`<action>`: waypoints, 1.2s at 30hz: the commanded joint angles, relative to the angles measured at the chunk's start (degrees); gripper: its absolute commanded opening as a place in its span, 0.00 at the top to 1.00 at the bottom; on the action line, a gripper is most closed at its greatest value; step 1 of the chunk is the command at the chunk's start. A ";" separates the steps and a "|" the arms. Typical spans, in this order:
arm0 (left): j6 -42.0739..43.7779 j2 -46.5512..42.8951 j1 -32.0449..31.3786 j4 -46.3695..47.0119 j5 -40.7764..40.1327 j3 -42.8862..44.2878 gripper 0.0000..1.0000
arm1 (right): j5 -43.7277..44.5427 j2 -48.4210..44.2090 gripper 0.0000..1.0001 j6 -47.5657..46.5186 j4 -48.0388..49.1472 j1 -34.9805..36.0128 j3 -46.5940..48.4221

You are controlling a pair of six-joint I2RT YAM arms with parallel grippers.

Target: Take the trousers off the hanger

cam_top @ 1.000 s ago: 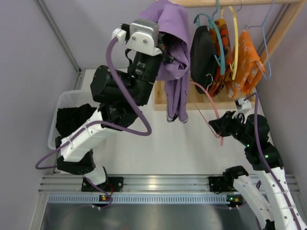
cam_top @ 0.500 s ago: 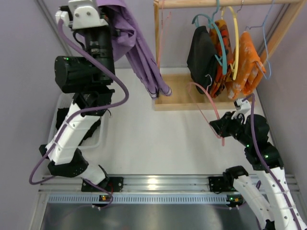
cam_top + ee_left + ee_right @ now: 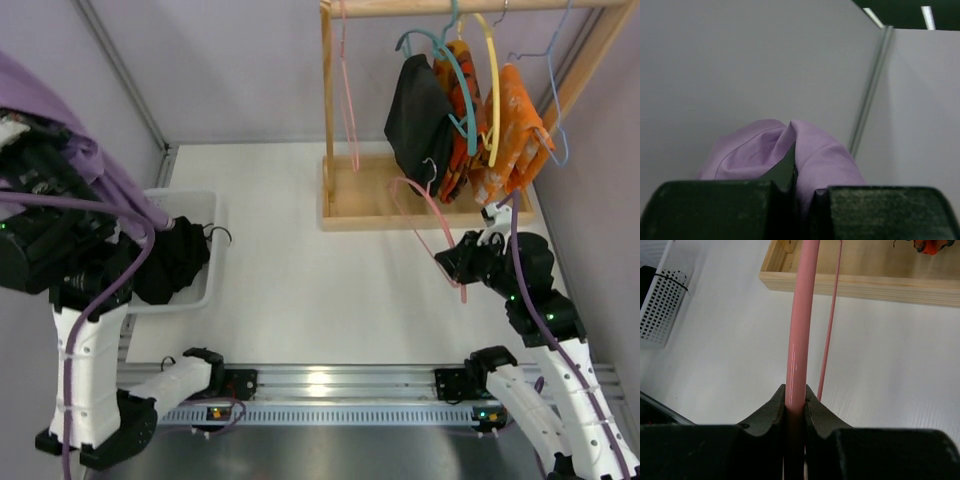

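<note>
The purple trousers (image 3: 105,180) are off the pink hanger (image 3: 432,218) and drape from my left gripper (image 3: 796,187) at the far left, above the white basket (image 3: 203,205). That gripper is shut on a fold of the purple trousers (image 3: 822,157), pointing at the grey wall. My right gripper (image 3: 795,399) is shut on the bare pink hanger (image 3: 799,325), held low at the right, in front of the wooden rack (image 3: 327,120). In the top view the right gripper (image 3: 453,268) sits at the hanger's lower end.
Dark clothes (image 3: 175,262) fill the basket. On the rack's rod hang a black garment (image 3: 418,115) and orange garments (image 3: 512,135) on coloured hangers. The rack's wooden base (image 3: 372,208) lies on the table. Grey walls close in left and right.
My left arm has swung the trousers from the rack across to the far left, over the basket. The right gripper and pink hanger have stayed put.
</note>
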 commanded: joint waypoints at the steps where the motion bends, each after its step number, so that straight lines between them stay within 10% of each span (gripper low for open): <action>1: -2.57 -7.91 9.00 1.01 -2.35 -9.40 1.00 | -0.79 0.05 1.00 -0.54 5.12 -0.71 1.79; 15: -6.26 -30.16 28.61 -7.26 -4.56 -34.90 1.00 | -1.85 1.28 1.00 -1.07 4.76 -0.80 2.67; 36: -16.63 -8.64 28.62 0.30 18.46 -50.28 1.00 | -1.76 -0.74 1.00 -2.47 -1.12 -0.71 9.78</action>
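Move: Below the left hand, which still grips the purple trousers high up, sits the white basket: its middle is about 14 cm ahead, 5 cm to the left and some 63 cm down. The black trousers lie in it, about 13 cm ahead of the hand and 3 cm left; their drawstring hooks over the basket's right side, roughly 20 cm ahead of the hand and 8 cm right. From the right hand the basket is around 60 cm left, 14 cm ahead and 19 cm lower. Swinging the held purple trousers back and left while sinking, the left hand turns about 30 degrees counter-clockwise, then reverses forward over 20 cm, still sinking towards the basket, some 28 cm down in all. Its upward-pointing fingers tip down to nearly level and stay shut on the cloth. The right hand keeps hold of the bare pink hanger, almost still, and starts up about 2 cm at the end. ##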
